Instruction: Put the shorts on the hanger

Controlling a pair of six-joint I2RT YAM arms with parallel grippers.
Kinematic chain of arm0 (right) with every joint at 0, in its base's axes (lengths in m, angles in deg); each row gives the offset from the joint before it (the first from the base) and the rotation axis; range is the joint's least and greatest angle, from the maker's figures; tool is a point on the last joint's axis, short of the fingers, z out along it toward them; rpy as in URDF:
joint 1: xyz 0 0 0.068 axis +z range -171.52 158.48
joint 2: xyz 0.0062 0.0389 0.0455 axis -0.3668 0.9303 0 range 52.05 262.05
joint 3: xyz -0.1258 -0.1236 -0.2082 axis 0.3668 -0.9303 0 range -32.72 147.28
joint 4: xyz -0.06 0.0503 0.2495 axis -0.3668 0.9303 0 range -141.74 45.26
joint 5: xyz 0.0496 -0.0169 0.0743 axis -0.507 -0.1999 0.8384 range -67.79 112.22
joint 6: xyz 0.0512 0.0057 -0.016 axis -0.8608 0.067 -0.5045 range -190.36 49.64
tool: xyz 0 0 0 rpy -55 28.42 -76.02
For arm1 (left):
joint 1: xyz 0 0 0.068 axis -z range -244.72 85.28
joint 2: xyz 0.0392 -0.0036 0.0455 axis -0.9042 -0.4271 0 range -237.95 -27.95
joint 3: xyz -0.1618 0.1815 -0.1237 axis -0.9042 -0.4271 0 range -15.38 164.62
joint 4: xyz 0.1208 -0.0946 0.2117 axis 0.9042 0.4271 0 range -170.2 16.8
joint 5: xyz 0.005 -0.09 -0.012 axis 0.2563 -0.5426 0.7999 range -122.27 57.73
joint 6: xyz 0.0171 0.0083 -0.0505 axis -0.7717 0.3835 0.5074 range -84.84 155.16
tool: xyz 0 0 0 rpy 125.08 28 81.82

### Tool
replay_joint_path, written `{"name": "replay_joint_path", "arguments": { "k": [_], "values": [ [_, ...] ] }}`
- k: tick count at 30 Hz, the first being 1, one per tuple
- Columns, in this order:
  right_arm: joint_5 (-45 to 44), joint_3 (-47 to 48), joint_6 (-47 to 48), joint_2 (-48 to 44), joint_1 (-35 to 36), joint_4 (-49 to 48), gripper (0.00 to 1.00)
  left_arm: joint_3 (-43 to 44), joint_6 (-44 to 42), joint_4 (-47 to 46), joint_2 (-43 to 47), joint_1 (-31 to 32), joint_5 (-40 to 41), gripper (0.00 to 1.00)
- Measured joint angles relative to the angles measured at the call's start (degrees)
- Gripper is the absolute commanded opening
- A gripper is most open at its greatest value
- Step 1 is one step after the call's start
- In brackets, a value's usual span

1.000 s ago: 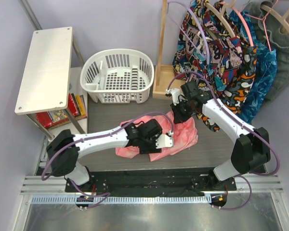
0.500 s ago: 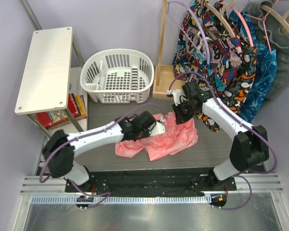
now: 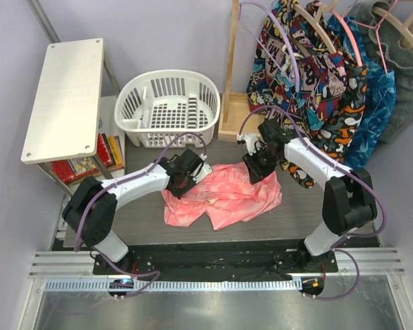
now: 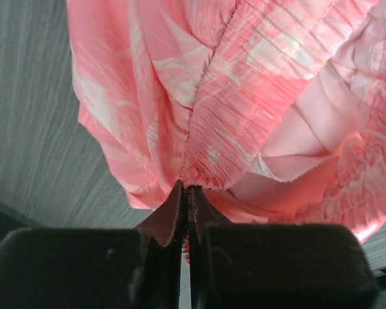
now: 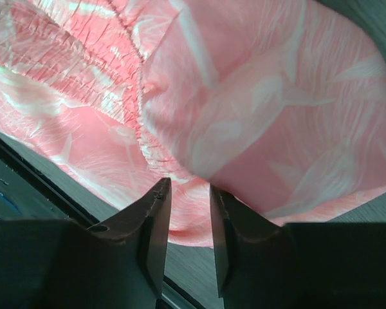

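Note:
The coral-pink shorts (image 3: 224, 196) lie crumpled in the middle of the dark table. My left gripper (image 3: 186, 180) is at their left back edge. In the left wrist view it (image 4: 185, 190) is shut on the gathered waistband of the shorts (image 4: 244, 96), and the fabric is pulled up from the table. My right gripper (image 3: 257, 167) is over their right back corner. In the right wrist view its jaws (image 5: 190, 190) stand apart with nothing between them, and the shorts (image 5: 257, 109) lie just beyond the tips. The thin lavender hanger (image 3: 283, 36) hangs on the rack at the back right.
A white laundry basket (image 3: 168, 110) stands at the back left of the table, with a wooden box (image 3: 233, 113) beside it. Comic-print garments (image 3: 316, 75) and a blue garment (image 3: 375, 103) hang behind my right arm. A white shelf (image 3: 65, 100) stands at the left.
My left gripper closed and moved left and back over the shorts. My right gripper opened and let go of the shorts.

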Motion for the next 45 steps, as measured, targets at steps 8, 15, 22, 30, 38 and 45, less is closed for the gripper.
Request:
{"name": "replay_joint_path", "arguments": {
  "k": [8,15,22,30,38,45],
  "values": [
    [3.10,1.05,4.11,-3.98,0.50,5.25,0.59,-0.07,1.95,1.88,1.40,-0.92,-4.70,0.57],
    [4.37,8.68,9.55,-18.38,0.48,11.04,0.61,7.10,0.66,9.33,11.28,-2.14,-14.51,0.78],
    [2.54,17.77,5.64,-28.50,0.50,8.90,0.70,22.01,-3.74,17.42,13.94,-4.02,-20.26,1.00],
    [0.13,27.56,-6.47,-20.79,-2.27,2.32,0.82,43.32,-9.20,20.41,11.91,-5.73,-19.47,1.00],
    [0.57,50.56,-15.87,-6.25,-13.60,-4.00,0.89,45.53,-8.98,21.11,12.13,-13.77,-23.28,1.00],
    [-0.63,58.77,-16.41,-2.84,-16.33,-8.39,0.90,43.74,-7.06,21.44,13.79,-17.25,-27.10,1.00]
  ]
}}
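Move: The purple hanger the right hand is bound for hangs edge-on about 22 cm ahead of it, 2 cm to its right and some 42 cm up; the patterned shorts hang about 24 cm ahead, 12 cm right and 25 cm up. The pink shorts' middle lies 11 cm left of this hand, 4 cm back and 3 cm lower. From the left hand, level with them at their left end, that middle is about 13 cm to its right, and the laundry basket 24 cm ahead, 3 cm left. The right hand, its fingers already parted, lifts off the pink shorts and rises some 44 cm, easing back slightly at first and then swinging forward and a little to the right towards the near end of the purple hanger, its fingers opening wide and tipping up from pointing down to pointing forward. The left hand opens its shut fingers from fully closed to wide, lets go of the waistband's left end and climbs about 30 cm nearly straight up, swaying a few centimetres left and back again while the wrist tilts some 40 degrees, and then hovers open. ##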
